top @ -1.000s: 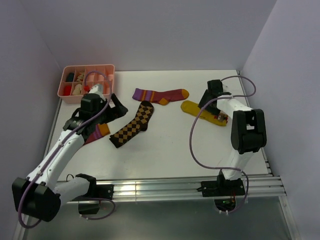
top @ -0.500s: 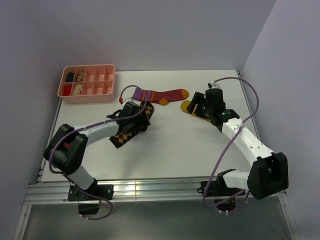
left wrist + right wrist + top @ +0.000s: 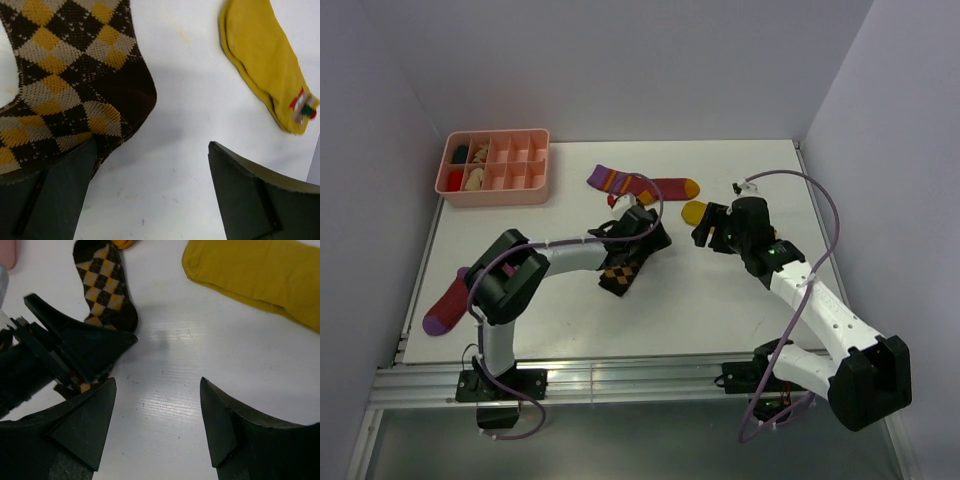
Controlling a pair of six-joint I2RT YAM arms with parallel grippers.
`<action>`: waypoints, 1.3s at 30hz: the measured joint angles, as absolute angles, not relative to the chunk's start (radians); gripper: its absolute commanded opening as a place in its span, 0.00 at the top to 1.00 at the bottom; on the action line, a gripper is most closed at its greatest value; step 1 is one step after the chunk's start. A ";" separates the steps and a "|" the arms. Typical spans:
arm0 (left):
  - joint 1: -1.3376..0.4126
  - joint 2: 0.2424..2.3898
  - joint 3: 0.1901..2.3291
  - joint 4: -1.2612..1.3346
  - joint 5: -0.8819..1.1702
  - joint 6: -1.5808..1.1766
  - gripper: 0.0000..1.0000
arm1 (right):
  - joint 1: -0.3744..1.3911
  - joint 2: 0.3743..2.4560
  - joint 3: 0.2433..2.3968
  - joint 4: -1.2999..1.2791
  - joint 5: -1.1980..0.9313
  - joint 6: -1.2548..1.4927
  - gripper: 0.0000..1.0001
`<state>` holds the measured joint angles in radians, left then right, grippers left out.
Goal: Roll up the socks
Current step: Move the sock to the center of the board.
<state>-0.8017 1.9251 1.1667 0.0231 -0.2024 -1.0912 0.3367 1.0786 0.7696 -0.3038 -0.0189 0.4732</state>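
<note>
The brown-and-tan diamond-check sock (image 3: 623,272) (image 3: 65,85) lies flat mid-table. My left gripper (image 3: 646,234) (image 3: 153,145) hovers open at its far end, one finger (image 3: 50,200) over the sock's edge, bare table between the fingers. The mustard-yellow sock (image 3: 694,211) (image 3: 260,275) (image 3: 270,65) lies just to the right, partly hidden by my right gripper (image 3: 708,231) (image 3: 157,382), which is open over bare table beside it. One maroon sock (image 3: 645,186) lies at the back. Another maroon sock (image 3: 450,305) lies at the left edge.
A pink compartment tray (image 3: 532,187) with small items stands at the back left. The two grippers are close together mid-table; the left gripper (image 3: 75,345) shows in the right wrist view. Walls close in the left, back and right sides.
Both arms have swung toward the middle of the table. The left gripper moved right past the check sock's far end, uncovering the maroon sock at the left edge. The right gripper rose above the mustard sock.
</note>
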 measured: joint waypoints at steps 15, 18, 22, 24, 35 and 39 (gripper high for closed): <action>-0.661 1.466 1.189 -0.216 -0.291 -0.681 0.02 | 0.453 1.318 0.934 -0.263 -0.073 0.348 0.41; -0.571 1.372 1.121 -0.240 -0.266 -0.585 0.02 | 0.502 1.462 1.024 -0.265 -0.067 0.294 0.47; -0.492 1.303 1.042 -0.299 -0.231 -0.463 0.02 | 0.562 1.644 1.138 -0.276 -0.061 0.231 0.51; -0.464 1.281 1.012 -0.309 -0.207 -0.411 0.02 | 0.582 1.746 1.207 -0.286 -0.068 0.207 0.52; -0.430 1.216 0.956 -0.322 -0.197 -0.295 0.02 | 0.600 2.138 1.568 -0.423 -0.061 0.089 0.50; -0.430 1.198 0.952 -0.321 -0.208 -0.289 0.02 | 0.603 2.223 1.708 -0.458 -0.035 0.052 0.48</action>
<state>-0.4305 1.1976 0.9524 -0.3210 -0.2077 -0.2886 0.6025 2.2234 1.7084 -0.4583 -0.0353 0.0521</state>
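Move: The argyle sock's middle lies about 18 cm to the right hand's left, some 6 cm ahead and 13 cm below. The red striped sock lies 19 cm ahead and 16 cm left of that hand, the yellow sock some 10 cm ahead and 5 cm to its right, both also 13 cm below. From the left hand, low on the board, the argyle sock's middle is roughly 7 cm left, level fore-and-aft and 2 cm below. The argyle sock is handed over: the left hand nudges about 1 cm back and right, comes free of it and swings up and some 23 cm left, still wide open, its left side rolling up. The right hand swings 18 cm left, down 13 and forward 13, turning about 30 degrees counter-clockwise, fingers narrowing to half open; it sets its tips on the sock between toe and heel, sliding forward low at the end. ##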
